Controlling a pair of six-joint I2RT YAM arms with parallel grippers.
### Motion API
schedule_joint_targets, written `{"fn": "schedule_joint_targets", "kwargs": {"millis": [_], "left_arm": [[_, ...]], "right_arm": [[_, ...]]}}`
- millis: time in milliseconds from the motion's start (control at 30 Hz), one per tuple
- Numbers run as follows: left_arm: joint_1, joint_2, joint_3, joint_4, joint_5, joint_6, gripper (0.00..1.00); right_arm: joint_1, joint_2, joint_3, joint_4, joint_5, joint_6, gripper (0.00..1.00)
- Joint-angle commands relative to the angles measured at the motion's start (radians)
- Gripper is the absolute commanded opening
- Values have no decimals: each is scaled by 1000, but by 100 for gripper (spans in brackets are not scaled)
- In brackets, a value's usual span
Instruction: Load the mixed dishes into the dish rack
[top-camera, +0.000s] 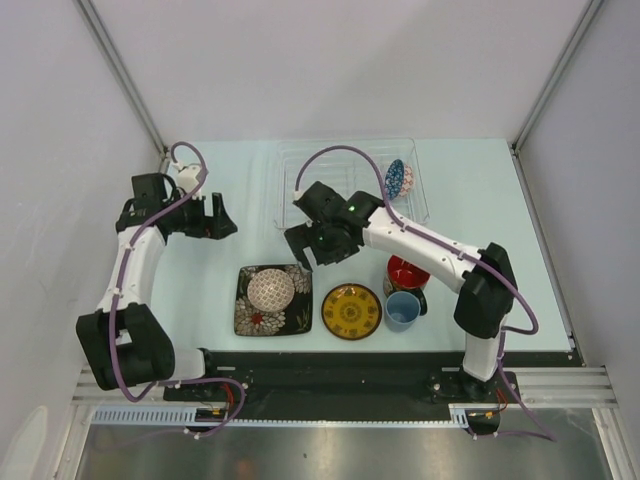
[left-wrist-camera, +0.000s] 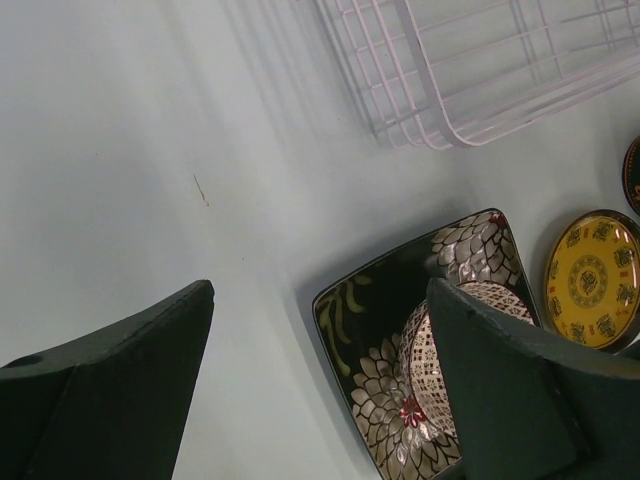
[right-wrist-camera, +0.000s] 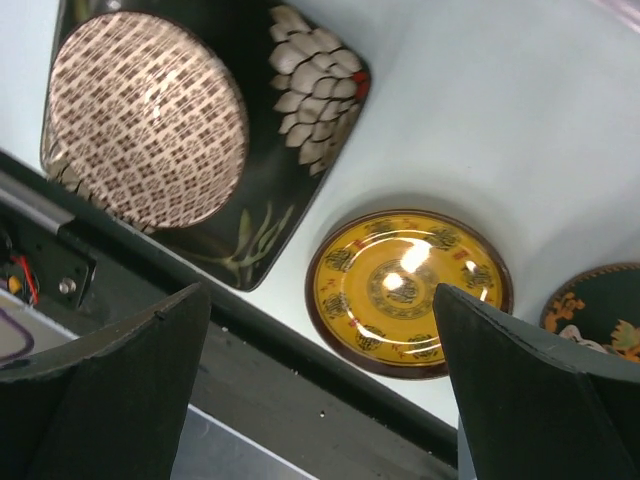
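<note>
The clear dish rack (top-camera: 288, 172) stands at the back centre; the blue mosaic bowl (top-camera: 395, 178) stands on edge in its right part. The pinkish-white patterned bowl (top-camera: 271, 290) stands upright on the black square floral plate (top-camera: 246, 315). To their right are the yellow dark-rimmed plate (top-camera: 351, 311), the red-inside cup (top-camera: 407, 271) and the light blue cup (top-camera: 402, 310). My right gripper (top-camera: 310, 245) is open and empty, hovering above the plates by the rack's front edge. My left gripper (top-camera: 215, 218) is open and empty, left of the rack.
The left wrist view shows the rack's corner (left-wrist-camera: 480, 70), the black plate (left-wrist-camera: 370, 320) with the bowl (left-wrist-camera: 450, 350), and the yellow plate (left-wrist-camera: 590, 275). The right wrist view shows the bowl (right-wrist-camera: 145, 115), the yellow plate (right-wrist-camera: 405, 290) and the table's black front rail (right-wrist-camera: 300, 370).
</note>
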Motion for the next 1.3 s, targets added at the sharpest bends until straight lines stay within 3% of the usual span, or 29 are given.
{"fn": "schedule_joint_targets", "kwargs": {"millis": [0, 367, 767, 1067, 1133, 1233, 1267], "left_arm": [[9, -40, -20, 45, 16, 3, 92], [7, -43, -32, 70, 28, -1, 92], [9, -65, -45, 72, 5, -6, 93], [10, -62, -57, 70, -12, 5, 92], [10, -62, -58, 70, -13, 8, 93], [12, -59, -64, 69, -15, 8, 93], [12, -59, -65, 67, -16, 11, 93]], "right_arm": [[45, 35, 54, 3, -83, -51, 99], [104, 33, -145, 363, -7, -16, 97], [91, 158, -139, 440, -82, -44, 92], [79, 242, -121, 468, -128, -45, 74], [82, 254, -118, 474, -131, -44, 66], [81, 260, -116, 481, -134, -41, 46], [81, 259, -118, 483, -131, -41, 30]]}}
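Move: The patterned bowl lies about 12 cm to the right hand's left, 3 cm back and roughly 13 cm below. It sits on the black square plate, whose middle is 12 cm left and 6 cm back. The yellow plate lies about 6 cm right and 8 cm back, and the dish rack's middle some 20 cm ahead and 6 cm right. From the left hand, the bowl is about 12 cm right, 13 cm back and 14 cm below. The right hand brings its fingers astride the near-side rim of the patterned bowl, the side facing the right arm, and narrows them to about half open; a firm pinch can't be made out yet. It gets there by swinging left and slightly back, then sinking steeply, in all some 12 cm down and 8 cm left, with a slight counter-clockwise turn of the wrist. ##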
